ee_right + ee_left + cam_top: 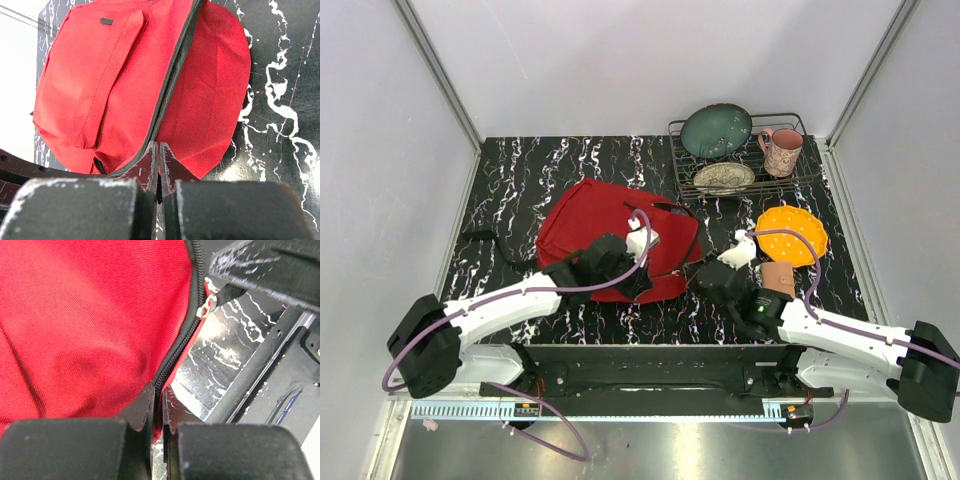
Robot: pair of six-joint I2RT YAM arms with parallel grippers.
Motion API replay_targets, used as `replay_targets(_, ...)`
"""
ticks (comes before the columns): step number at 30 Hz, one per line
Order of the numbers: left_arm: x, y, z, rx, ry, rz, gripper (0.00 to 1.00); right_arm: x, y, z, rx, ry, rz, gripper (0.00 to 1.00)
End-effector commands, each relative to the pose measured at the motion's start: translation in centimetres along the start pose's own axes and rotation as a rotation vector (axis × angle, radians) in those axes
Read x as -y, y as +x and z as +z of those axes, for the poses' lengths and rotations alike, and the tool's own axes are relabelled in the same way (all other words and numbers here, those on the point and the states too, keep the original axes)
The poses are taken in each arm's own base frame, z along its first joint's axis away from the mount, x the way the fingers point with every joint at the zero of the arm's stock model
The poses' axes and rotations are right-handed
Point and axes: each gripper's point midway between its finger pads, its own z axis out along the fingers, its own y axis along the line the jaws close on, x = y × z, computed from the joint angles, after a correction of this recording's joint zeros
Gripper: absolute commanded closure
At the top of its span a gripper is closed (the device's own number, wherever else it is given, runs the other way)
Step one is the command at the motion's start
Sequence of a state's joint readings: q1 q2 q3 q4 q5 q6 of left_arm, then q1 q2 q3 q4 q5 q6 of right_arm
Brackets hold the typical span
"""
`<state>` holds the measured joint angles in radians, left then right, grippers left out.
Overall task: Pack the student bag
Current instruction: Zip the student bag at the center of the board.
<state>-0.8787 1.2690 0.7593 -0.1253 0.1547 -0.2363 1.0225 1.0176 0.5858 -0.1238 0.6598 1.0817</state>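
Observation:
The student bag, a red backpack, lies flat in the middle of the marbled table, with a black zip along its near-right edge. My left gripper is shut on that edge, and the zip runs straight into its jaws; from above it sits at the bag's near side. My right gripper is shut with its tips by the bag's right edge, to the right of the left one. In the left wrist view the metal zip pull hangs right at the right gripper's fingers.
A wire rack at the back right holds a teal bowl, a patterned plate and a pink mug. An orange plate and a small brown object lie near the right arm. A black strap trails left.

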Motion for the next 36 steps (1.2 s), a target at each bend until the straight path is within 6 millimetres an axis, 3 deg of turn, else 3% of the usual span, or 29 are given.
replay_targets(1, -2.5, 1.7, -1.5, -0.022, -0.136, -0.029, 1.0, -0.5, -2.7, 0.0, 0.081, 0.002, -0.009, 1.0)
replay_targets(6, -3.8, 3.2, -2.9, -0.035, -0.217, -0.101, 1.0, -0.9, -3.6, 0.4, 0.101, -0.005, -0.016, 1.0)
replay_targets(11, -6.6, 5.3, -4.9, -0.029, -0.35, -0.208, 1.0, -1.0, -4.1, 0.9, 0.109, -0.006, -0.024, 1.0)
replay_targets(17, -9.5, 5.4, -7.7, 0.056, -0.454, -0.415, 1.0, -1.0, -4.2, 1.3, 0.106, -0.013, -0.023, 1.0)
replay_targets(19, -9.5, 4.8, -8.2, 0.083, -0.447, -0.441, 0.85, -1.5, -3.9, 1.3, 0.085, -0.035, -0.026, 1.0)
replay_targets(20, -9.2, 3.8, -8.4, 0.11, -0.423, -0.43, 0.71, -1.8, -3.6, 1.4, 0.072, -0.046, -0.03, 1.0)
replay_targets(21, -8.7, 2.9, -8.7, 0.133, -0.392, -0.4, 0.44, -2.1, -3.1, 1.4, 0.046, -0.061, -0.034, 1.0)
replay_targets(22, -7.8, 2.2, -8.8, 0.143, -0.344, -0.387, 0.34, -2.1, -2.5, 1.5, 0.025, -0.067, -0.039, 1.0)
replay_targets(24, -6.8, -0.4, -9.6, 0.219, -0.284, -0.34, 0.27, -3.1, -1.8, 1.6, -0.01, -0.118, -0.02, 1.0)
replay_targets(28, -3.4, -4.8, -10.9, 0.303, -0.116, -0.216, 0.11, -3.1, -0.4, 1.7, -0.058, -0.139, -0.004, 1.0)
replay_targets(33, -0.1, -6.6, -9.3, 0.256, 0.018, -0.027, 0.06, -2.9, -0.8, 1.2, -0.043, -0.143, 0.009, 1.0)
replay_targets(34, 1.5, -7.1, -9.1, 0.246, 0.081, 0.006, 0.06, -2.7, -1.0, 1.1, -0.041, -0.138, 0.003, 1.0)
replay_targets(36, 2.2, -6.5, -7.3, 0.179, 0.121, 0.026, 0.06, -2.8, -1.6, 0.9, -0.023, -0.137, -0.002, 1.0)
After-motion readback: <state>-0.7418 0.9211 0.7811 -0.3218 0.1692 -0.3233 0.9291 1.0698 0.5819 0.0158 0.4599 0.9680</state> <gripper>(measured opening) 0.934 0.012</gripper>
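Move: The zipper slider lies about 9 cm to the right of the left hand, 5 cm farther out and roughly level with it; the left fingers are already shut on the zipped edge of the bag. The bag's middle is some 12 cm ahead of that hand, 6 cm to its left and 4 cm lower, and the still-open stretch is about 14 cm ahead and 12 cm to its right. The right hand holds the slider's black pull, with the slider some 3 cm to its left and level ahead. Leftwards, away from the slider, the left hand draws about 11 cm with its fingers at first shut on the zipped edge, turning nearly 30 degrees counter-clockwise. It opens wide late in the pull, then rises some 8 cm while swinging about 5 cm back right and unwinding most of the turn. The right hand keeps its pinch on the pull and eases about 2 cm left and 1 cm forward. ##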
